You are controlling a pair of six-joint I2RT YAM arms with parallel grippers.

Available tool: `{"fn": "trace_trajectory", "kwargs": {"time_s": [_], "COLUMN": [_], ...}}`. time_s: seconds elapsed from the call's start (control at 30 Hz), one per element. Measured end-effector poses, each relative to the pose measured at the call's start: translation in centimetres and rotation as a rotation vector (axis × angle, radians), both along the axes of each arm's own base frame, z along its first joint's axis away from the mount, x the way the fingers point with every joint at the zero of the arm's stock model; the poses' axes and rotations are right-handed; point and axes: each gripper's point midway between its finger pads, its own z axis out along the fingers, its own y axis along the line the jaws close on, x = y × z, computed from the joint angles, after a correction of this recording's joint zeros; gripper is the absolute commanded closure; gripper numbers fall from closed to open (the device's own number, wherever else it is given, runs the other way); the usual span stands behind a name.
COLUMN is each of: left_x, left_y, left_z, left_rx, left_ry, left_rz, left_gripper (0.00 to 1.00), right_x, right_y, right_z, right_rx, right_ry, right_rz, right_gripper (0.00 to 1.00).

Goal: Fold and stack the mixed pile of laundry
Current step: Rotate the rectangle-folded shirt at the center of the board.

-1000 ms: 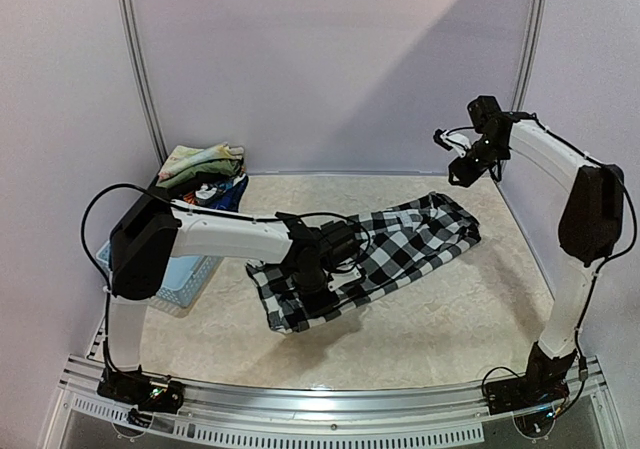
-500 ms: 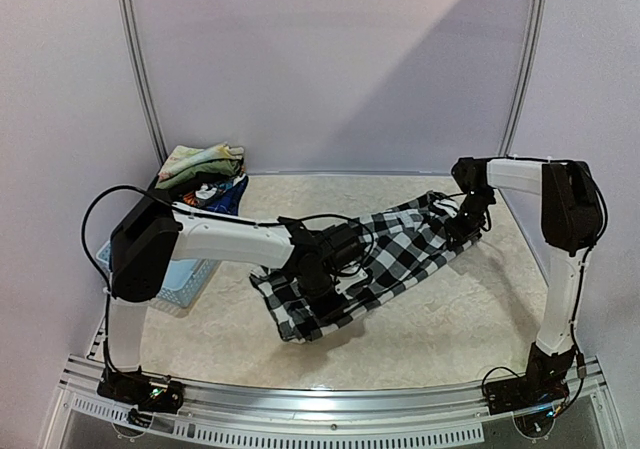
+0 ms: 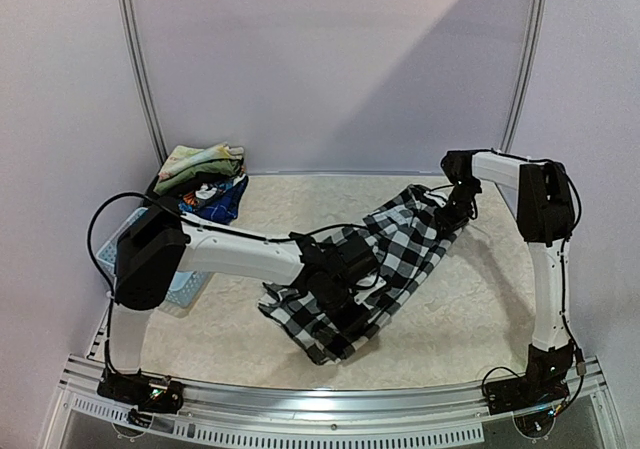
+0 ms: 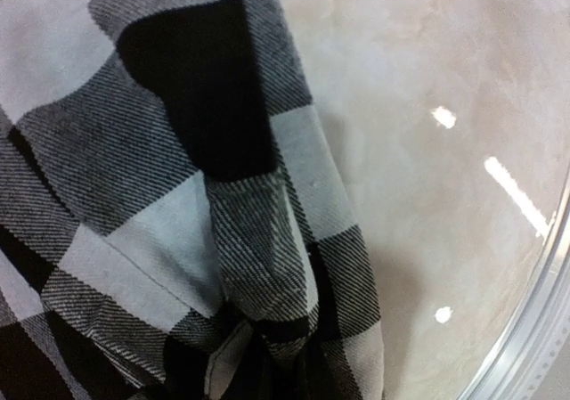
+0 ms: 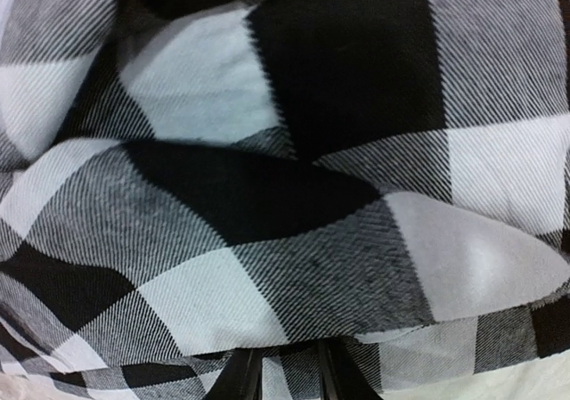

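The black-and-white checked shirt (image 3: 400,244) stretches across the table's middle, held between both arms. My left gripper (image 3: 348,297) is shut on the shirt's near end, where the cloth (image 4: 267,338) bunches at the bottom of the left wrist view and hides the fingers. My right gripper (image 3: 448,219) is shut on the far end, its dark fingertips (image 5: 240,378) pinching a fold of checked cloth (image 5: 294,266). More of the laundry pile sits at the back left: a pale floral cloth (image 3: 200,159) on top of a dark blue printed piece (image 3: 218,199).
A light blue perforated basket (image 3: 188,279) stands empty at the left edge, under the left arm and in front of those garments. The metal front rail (image 3: 330,409) bounds the near side. The beige tabletop (image 3: 480,309) shows to the right of the shirt.
My right gripper came down from above onto the shirt's far end and closed on it. My left gripper closed and pulled the near end toward the front right.
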Motion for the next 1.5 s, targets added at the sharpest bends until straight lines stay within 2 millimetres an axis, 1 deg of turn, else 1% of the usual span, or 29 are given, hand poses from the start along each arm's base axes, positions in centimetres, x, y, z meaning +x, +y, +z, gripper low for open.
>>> {"fn": "trace_trajectory", "kwargs": {"time_s": [0.1, 0.2, 0.27, 0.4, 0.53, 0.97, 1.03, 1.17, 1.3, 1.37, 1.4, 1.47, 1.5], "left_x": [-1.0, -1.9, -2.4, -3.0, -3.0, -2.2, -2.1, -2.0, -1.9, -2.0, -2.0, -1.9, -1.9], "left_y": [-1.6, -3.0, -3.9, -4.6, -5.0, -7.8, -8.2, -9.5, -9.7, -9.3, -9.2, -9.0, -8.8], "left_z": [0.0, 0.1, 0.2, 0.2, 0.3, 0.4, 0.4, 0.5, 0.9, 1.4, 2.1, 4.0, 5.6], "left_rx": [-0.024, -0.034, -0.039, -0.029, -0.013, -0.021, -0.03, -0.054, -0.048, -0.032, -0.03, -0.041, -0.058], "left_ry": [0.006, 0.003, 0.001, 0.001, 0.005, 0.002, 0.003, 0.002, -0.038, -0.066, -0.082, -0.114, -0.133], "left_rz": [-0.008, -0.022, -0.031, -0.038, -0.038, -0.046, -0.048, -0.057, -0.078, -0.086, -0.091, -0.099, -0.1], "left_gripper": [1.0, 0.99, 0.98, 0.96, 0.95, 0.94, 0.91, 0.81, 0.74, 0.69, 0.67, 0.65, 0.65], "right_x": [1.1, 2.5, 3.0, 3.6, 4.1, 6.2, 6.5, 6.8, 6.5, 5.9, 5.5, 5.0, 4.7], "right_y": [0.7, 2.1, 3.0, 5.1, 6.5, 9.3, 9.9, 10.7, 10.6, 9.9, 9.6, 8.9, 8.4], "right_z": [0.0, 0.1, 0.1, 0.1, 0.1, 0.2, 0.2, 0.3, 0.7, 1.9, 2.9, 6.2, 9.1], "right_rx": [0.007, 0.012, 0.012, 0.01, 0.01, 0.053, 0.062, 0.07, 0.067, 0.066, 0.066, 0.072, 0.081], "right_ry": [0.005, -0.001, -0.007, -0.025, -0.046, -0.132, -0.149, -0.17, -0.171, -0.169, -0.172, -0.207, -0.25], "right_rz": [0.009, 0.036, 0.057, 0.104, 0.135, 0.183, 0.195, 0.208, 0.219, 0.209, 0.206, 0.193, 0.189], "right_gripper": [0.77, 0.77, 0.77, 0.77, 0.77, 0.75, 0.74, 0.67, 0.54, 0.5, 0.49, 0.48, 0.47]}}
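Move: Across the board the checked shirt lies slantwise. The left fingers already pinch its near edge, its middle about 16 cm ahead and 3 cm to the right; the blue basket sits 17 cm ahead and 42 cm left, and the front rail runs some 13 cm straight behind. The right fingers already rest on its far right part, its middle about 12 cm back and 19 cm left, its far corner 11 cm ahead and 6 cm left. All is at finger height. Swinging the shirt round between them, both hands slide it level over the board: the right drags the far end about 11 cm left and 7 cm forward, turning slightly counter-clockwise, while the left draws the near end some 10 cm right, a little back at first. Then both open, let go and rise, the right higher. ##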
